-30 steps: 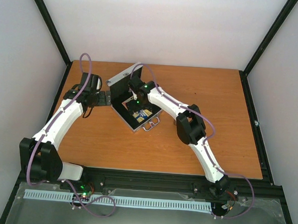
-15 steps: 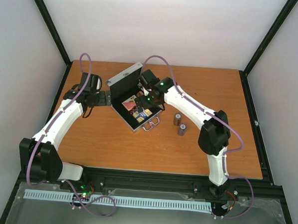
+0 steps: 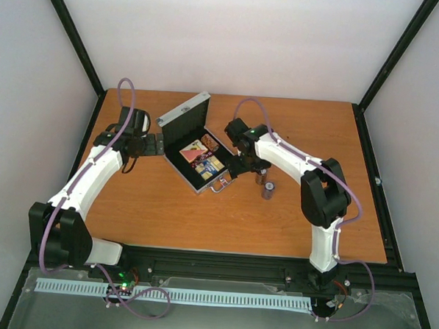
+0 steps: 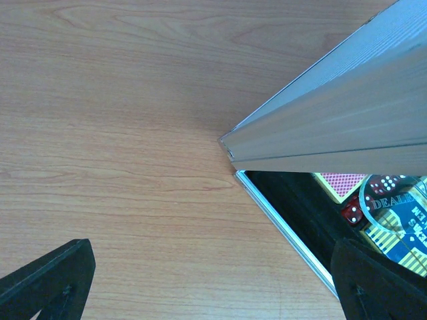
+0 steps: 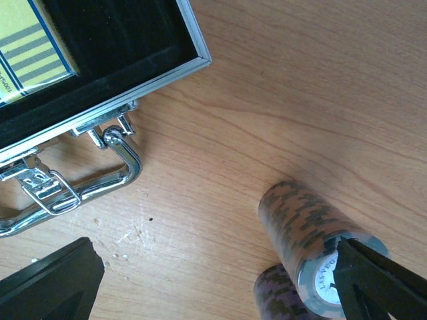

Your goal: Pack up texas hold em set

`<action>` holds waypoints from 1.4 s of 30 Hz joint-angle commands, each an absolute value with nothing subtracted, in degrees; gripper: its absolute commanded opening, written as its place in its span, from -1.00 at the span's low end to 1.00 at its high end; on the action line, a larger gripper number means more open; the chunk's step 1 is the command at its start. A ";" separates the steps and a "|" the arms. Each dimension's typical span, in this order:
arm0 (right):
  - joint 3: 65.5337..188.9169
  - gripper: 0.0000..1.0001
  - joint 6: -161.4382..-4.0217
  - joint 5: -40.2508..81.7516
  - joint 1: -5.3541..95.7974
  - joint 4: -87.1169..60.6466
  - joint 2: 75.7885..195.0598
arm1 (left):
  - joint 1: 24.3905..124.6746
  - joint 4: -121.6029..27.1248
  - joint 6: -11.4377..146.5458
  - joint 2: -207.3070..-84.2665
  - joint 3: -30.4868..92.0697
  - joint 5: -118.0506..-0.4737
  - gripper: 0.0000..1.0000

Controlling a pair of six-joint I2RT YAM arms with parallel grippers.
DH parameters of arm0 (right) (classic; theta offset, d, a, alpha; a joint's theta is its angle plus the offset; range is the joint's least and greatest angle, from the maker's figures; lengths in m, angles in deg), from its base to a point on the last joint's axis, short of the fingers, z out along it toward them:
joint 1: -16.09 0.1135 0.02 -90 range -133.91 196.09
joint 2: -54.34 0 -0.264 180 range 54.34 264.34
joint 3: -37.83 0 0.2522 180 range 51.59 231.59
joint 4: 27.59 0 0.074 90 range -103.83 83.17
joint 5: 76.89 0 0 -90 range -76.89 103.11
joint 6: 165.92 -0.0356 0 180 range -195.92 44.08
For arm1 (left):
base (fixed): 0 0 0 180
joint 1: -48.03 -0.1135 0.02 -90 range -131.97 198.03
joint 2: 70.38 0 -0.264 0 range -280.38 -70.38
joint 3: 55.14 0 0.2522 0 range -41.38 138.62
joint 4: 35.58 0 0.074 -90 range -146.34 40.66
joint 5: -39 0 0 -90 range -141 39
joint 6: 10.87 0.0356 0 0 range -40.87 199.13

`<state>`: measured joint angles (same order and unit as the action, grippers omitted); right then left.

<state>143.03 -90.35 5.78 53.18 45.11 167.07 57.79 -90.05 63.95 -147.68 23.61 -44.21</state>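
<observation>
The silver case (image 3: 177, 164) lies open at the table's middle left, its lid (image 3: 184, 111) raised at the back. Inside lie a red-white deck (image 3: 193, 150) and a blue-yellow deck (image 3: 209, 164). The left wrist view shows the lid (image 4: 333, 113), red dice (image 4: 351, 212) and the clear disc (image 4: 393, 199) inside. My left gripper (image 3: 156, 144) is open and empty beside the case's left corner. My right gripper (image 3: 243, 168) is open and empty, just right of the case handle (image 5: 100, 183). Two dark chip stacks (image 5: 300, 223) (image 5: 277, 297) stand by its right finger (image 5: 380, 280).
The two chip stacks (image 3: 260, 175) (image 3: 268, 190) stand on the wooden table (image 3: 316, 140) right of the case. A black frame rail (image 3: 370, 180) borders the table on the right, and white walls close off the back and sides.
My right arm has drawn out of the case and swung right toward the chip stacks, uncovering the decks. The left arm has not moved.
</observation>
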 commanded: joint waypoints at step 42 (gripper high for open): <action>133.83 -0.13 -86.82 6.36 45.41 38.82 167.22 | 57.53 -89.85 63.41 -148.05 23.42 -44.13 1.00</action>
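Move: The brown chip roll still standing on the table is about 6 cm to the right of the right hand and 1 cm ahead, its middle some 5 cm lower. The purple chip roll stands roughly 4 cm nearer the base and 2 cm farther right than the brown one; the case handle is about 7 cm left of the hand and 2 cm back, and the case's near right corner some 6 cm ahead and 2 cm left. From the left hand the brown roll is about 30 cm right, 7 cm back and 15 cm down. Empty and open beside the case, the right hand swings about 5 cm to its right, nearly level, away from the handle, until its fingers straddle the upright brown roll, drifting only about 1 cm forward and sinking slightly on the way. It then stops travelling sideways and goes down roughly 2.5 cm around the roll's upper part, fingers pointing down with hardly any wrist turn, while they close to about half their opening and the pads come onto the roll's two sides. ##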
